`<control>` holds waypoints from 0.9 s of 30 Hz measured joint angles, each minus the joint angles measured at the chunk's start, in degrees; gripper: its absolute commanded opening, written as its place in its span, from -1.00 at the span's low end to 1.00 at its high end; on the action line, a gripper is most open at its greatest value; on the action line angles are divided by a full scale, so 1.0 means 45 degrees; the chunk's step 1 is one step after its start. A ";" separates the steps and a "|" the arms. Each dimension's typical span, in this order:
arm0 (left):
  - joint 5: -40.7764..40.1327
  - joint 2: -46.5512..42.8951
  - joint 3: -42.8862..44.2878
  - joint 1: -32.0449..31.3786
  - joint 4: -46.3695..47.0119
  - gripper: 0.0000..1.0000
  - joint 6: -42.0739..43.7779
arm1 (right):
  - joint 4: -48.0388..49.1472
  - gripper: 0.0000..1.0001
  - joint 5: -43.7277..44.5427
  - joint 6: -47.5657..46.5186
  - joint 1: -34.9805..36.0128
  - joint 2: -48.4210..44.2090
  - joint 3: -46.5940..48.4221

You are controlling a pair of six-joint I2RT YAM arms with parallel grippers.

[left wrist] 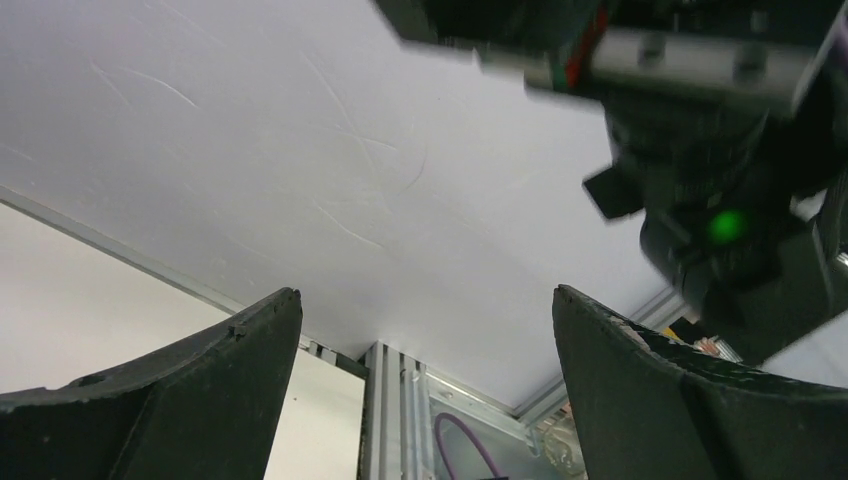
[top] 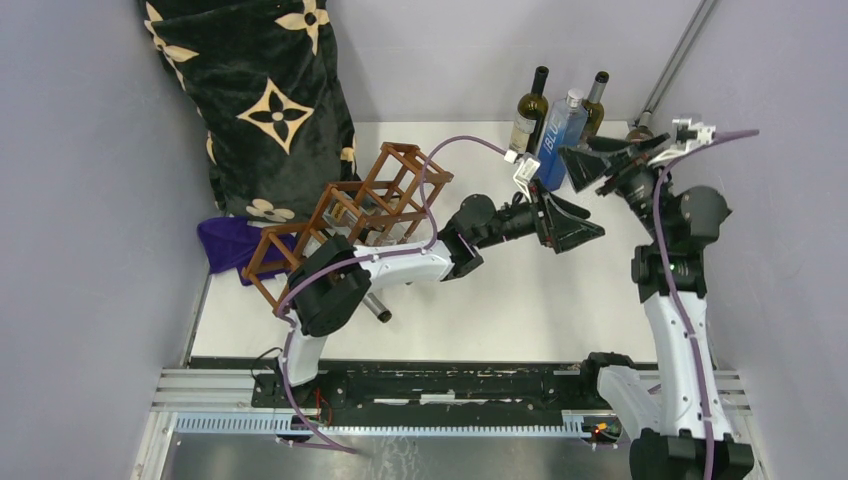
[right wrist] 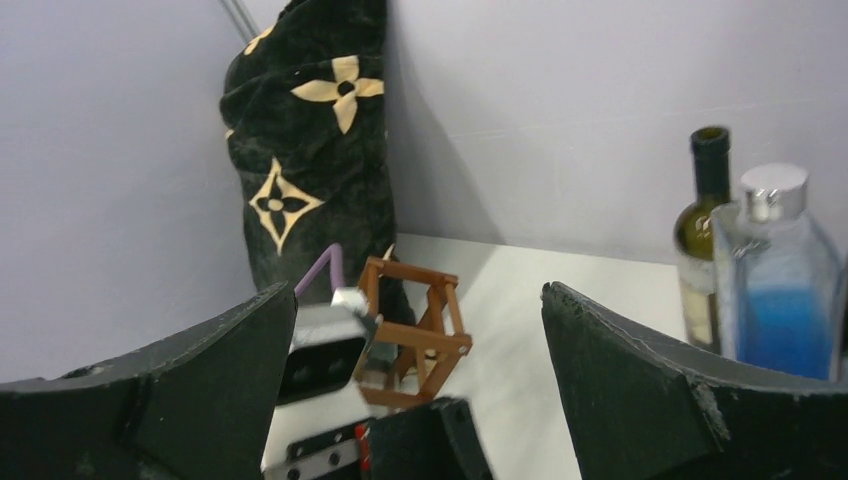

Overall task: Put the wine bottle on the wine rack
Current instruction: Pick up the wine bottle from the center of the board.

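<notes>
The reddish-brown wine rack [top: 350,215] lies slantwise at the table's left, partly hidden by my left arm; the right wrist view shows its end cell [right wrist: 415,335]. A dark green wine bottle [top: 530,112] [right wrist: 705,240] stands upright at the back, and a second wine bottle [top: 596,105] stands behind a blue bottle. My left gripper [top: 590,232] [left wrist: 425,300] hangs open and empty in mid-table, facing the right arm. Close in front of the bottles, my right gripper [top: 572,165] [right wrist: 420,290] is open, empty and faces left.
A clear bottle with blue liquid [top: 560,140] [right wrist: 775,290] stands between the two wine bottles. A black patterned cushion [top: 260,100] leans in the back left corner over a purple cloth [top: 230,245]. A dark cylindrical end [top: 380,310] pokes out under my left arm.
</notes>
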 measured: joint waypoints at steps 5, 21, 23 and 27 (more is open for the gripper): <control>0.0510 -0.0646 -0.1588 0.0505 0.0641 1.00 0.0083 | -0.2628 0.96 0.1093 -0.2628 -0.0141 0.1287 0.2905; -0.2987 -0.6193 -0.1268 0.0651 -0.9777 1.00 0.6173 | -0.6120 0.96 0.5348 -0.8767 -0.0151 0.5095 0.5246; -0.4065 -0.6970 -0.1015 0.0651 -1.1055 1.00 0.7091 | -0.6193 0.96 0.4794 -0.9180 -0.0155 0.5979 0.5251; -0.5906 -0.8208 -0.1001 0.0680 -1.2988 1.00 0.8646 | -0.5600 0.96 0.4216 -0.9860 -0.0151 0.6732 0.5207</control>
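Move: The blue bottle, likely next for the empty right hand, stands about 28 cm ahead, 6 cm to its right and 27 cm below. The left wine bottle is 33 cm ahead, straight out; the right wine bottle is 32 cm ahead and 12 cm right. The lying wine bottle is 31 cm ahead, 26 cm right. From the left hand, the blue bottle is some 36 cm ahead, 0 cm sideways; the rack's middle is 14 cm ahead, 45 cm left. Towards the standing bottles, with nothing touched, the open right hand first swings about 9 cm right while rising, then reaches forward and sinks, some 15 cm forward overall; its wrist rolls left side down and turns clockwise. The left hand, also open and empty, clears off about 19 cm left towards the rack, dipping before it rises, its fingers swinging from rightward to forward-right. ##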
